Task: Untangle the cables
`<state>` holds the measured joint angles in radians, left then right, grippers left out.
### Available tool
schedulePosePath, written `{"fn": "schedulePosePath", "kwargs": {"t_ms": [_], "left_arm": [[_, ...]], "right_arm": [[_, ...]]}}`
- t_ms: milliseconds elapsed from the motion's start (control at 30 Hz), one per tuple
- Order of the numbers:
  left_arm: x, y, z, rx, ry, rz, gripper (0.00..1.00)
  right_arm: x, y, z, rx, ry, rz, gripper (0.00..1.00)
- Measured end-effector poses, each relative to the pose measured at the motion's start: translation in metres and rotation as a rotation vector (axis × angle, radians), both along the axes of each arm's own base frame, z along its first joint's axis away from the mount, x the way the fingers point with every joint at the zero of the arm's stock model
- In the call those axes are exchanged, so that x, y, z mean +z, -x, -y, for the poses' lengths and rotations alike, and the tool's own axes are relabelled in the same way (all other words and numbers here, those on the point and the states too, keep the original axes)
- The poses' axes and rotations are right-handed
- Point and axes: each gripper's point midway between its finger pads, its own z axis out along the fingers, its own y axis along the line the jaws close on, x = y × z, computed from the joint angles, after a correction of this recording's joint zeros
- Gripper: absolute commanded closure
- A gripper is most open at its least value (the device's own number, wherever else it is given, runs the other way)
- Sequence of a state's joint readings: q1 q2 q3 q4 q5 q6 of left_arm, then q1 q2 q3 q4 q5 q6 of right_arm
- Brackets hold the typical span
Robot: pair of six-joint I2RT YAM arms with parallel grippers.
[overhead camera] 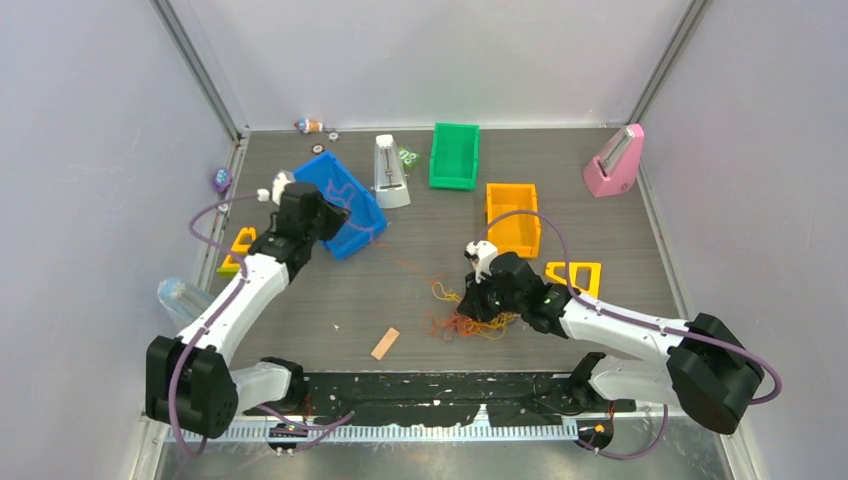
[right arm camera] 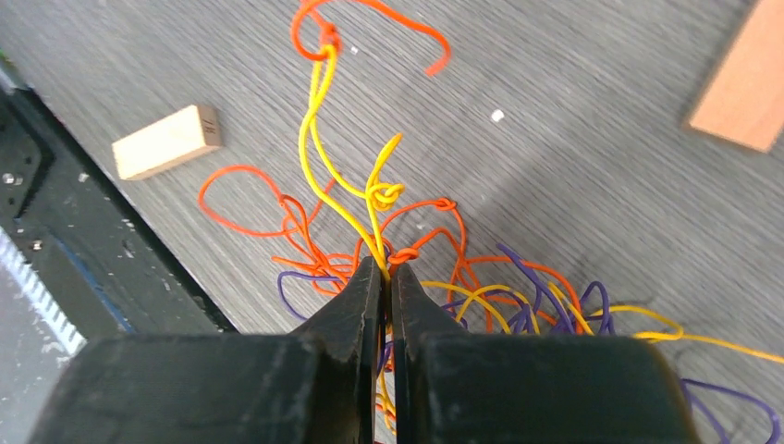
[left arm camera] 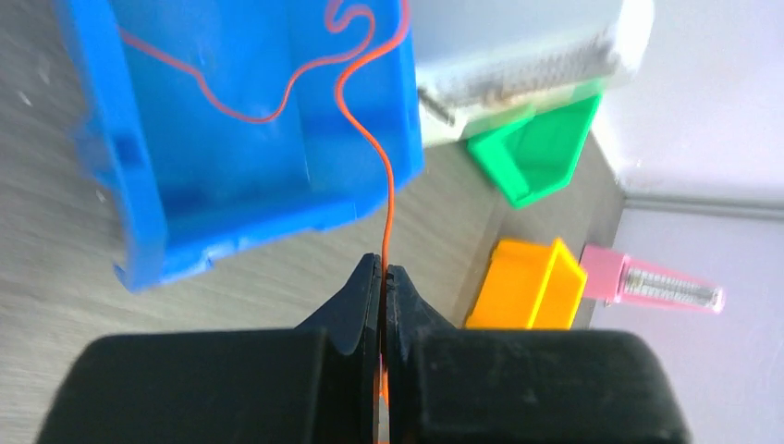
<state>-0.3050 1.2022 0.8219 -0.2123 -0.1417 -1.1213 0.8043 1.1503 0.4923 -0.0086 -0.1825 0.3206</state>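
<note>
The cables lie as a loose tangle (overhead camera: 465, 322) of orange, yellow and purple strands on the table, just right of centre. My right gripper (overhead camera: 482, 303) is down on the tangle. In the right wrist view that gripper (right arm camera: 386, 270) is shut on yellow and orange strands (right arm camera: 370, 199) that loop away ahead of the tips. My left gripper (overhead camera: 335, 215) is at the blue bin (overhead camera: 350, 195). In the left wrist view it (left arm camera: 384, 270) is shut on a single orange cable (left arm camera: 388, 185) that runs up and curls inside the bin (left arm camera: 231, 176).
A green bin (overhead camera: 455, 155), an orange bin (overhead camera: 512, 215), a white metronome (overhead camera: 388, 172) and a pink metronome (overhead camera: 615, 162) stand at the back. Yellow frames (overhead camera: 575, 275) (overhead camera: 240, 248) lie at either side. A tan strip (overhead camera: 385, 343) and a wooden block (right arm camera: 166, 141) lie near the tangle.
</note>
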Motion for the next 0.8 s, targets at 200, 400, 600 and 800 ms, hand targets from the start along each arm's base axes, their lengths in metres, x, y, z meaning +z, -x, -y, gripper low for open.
{"fn": "schedulePosePath", "kwargs": {"t_ms": [200, 400, 600, 800], "left_arm": [[0.026, -0.031, -0.069, 0.110, -0.041, 0.012, 1.00], [0.024, -0.052, -0.108, 0.162, -0.050, -0.028, 1.00], [0.012, -0.063, -0.110, 0.128, -0.043, -0.069, 1.00], [-0.006, -0.068, -0.106, 0.095, -0.038, -0.110, 1.00]], "right_arm": [[-0.011, 0.002, 0.020, -0.078, 0.076, -0.034, 0.95], [-0.016, 0.008, 0.036, -0.128, 0.113, -0.050, 0.95], [-0.016, 0.015, 0.045, -0.150, 0.112, -0.061, 0.95], [-0.013, 0.014, 0.044, -0.149, 0.103, -0.055, 0.95]]}}
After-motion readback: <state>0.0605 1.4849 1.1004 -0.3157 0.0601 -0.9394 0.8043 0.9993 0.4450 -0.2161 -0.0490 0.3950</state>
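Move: The left hand already holds one end of the orange cable, which still trails to the tangle. The blue box's middle lies about 6 cm ahead of it, 5 cm left and 14 below; the metronome stands some 9 cm ahead and 7 right. The right hand grips a yellow strand, the tangle's middle about 3 cm right, 1 back and 5 below; one wooden block lies some 16 cm left and 6 back, another 12 ahead and 3 right. The left hand, still pinching the orange cable, sweeps quickly left and forward by about 12 cm over the blue box to its left side, rising a little at first, then easing forward and sinking roughly 3 cm with the fingers kept shut. The right hand keeps its pinch on the yellow strand and draws it some 4.5 cm to the right, slightly back and down, low over the tangle and away from the left hand's pull, turning about 10 degrees clockwise. ##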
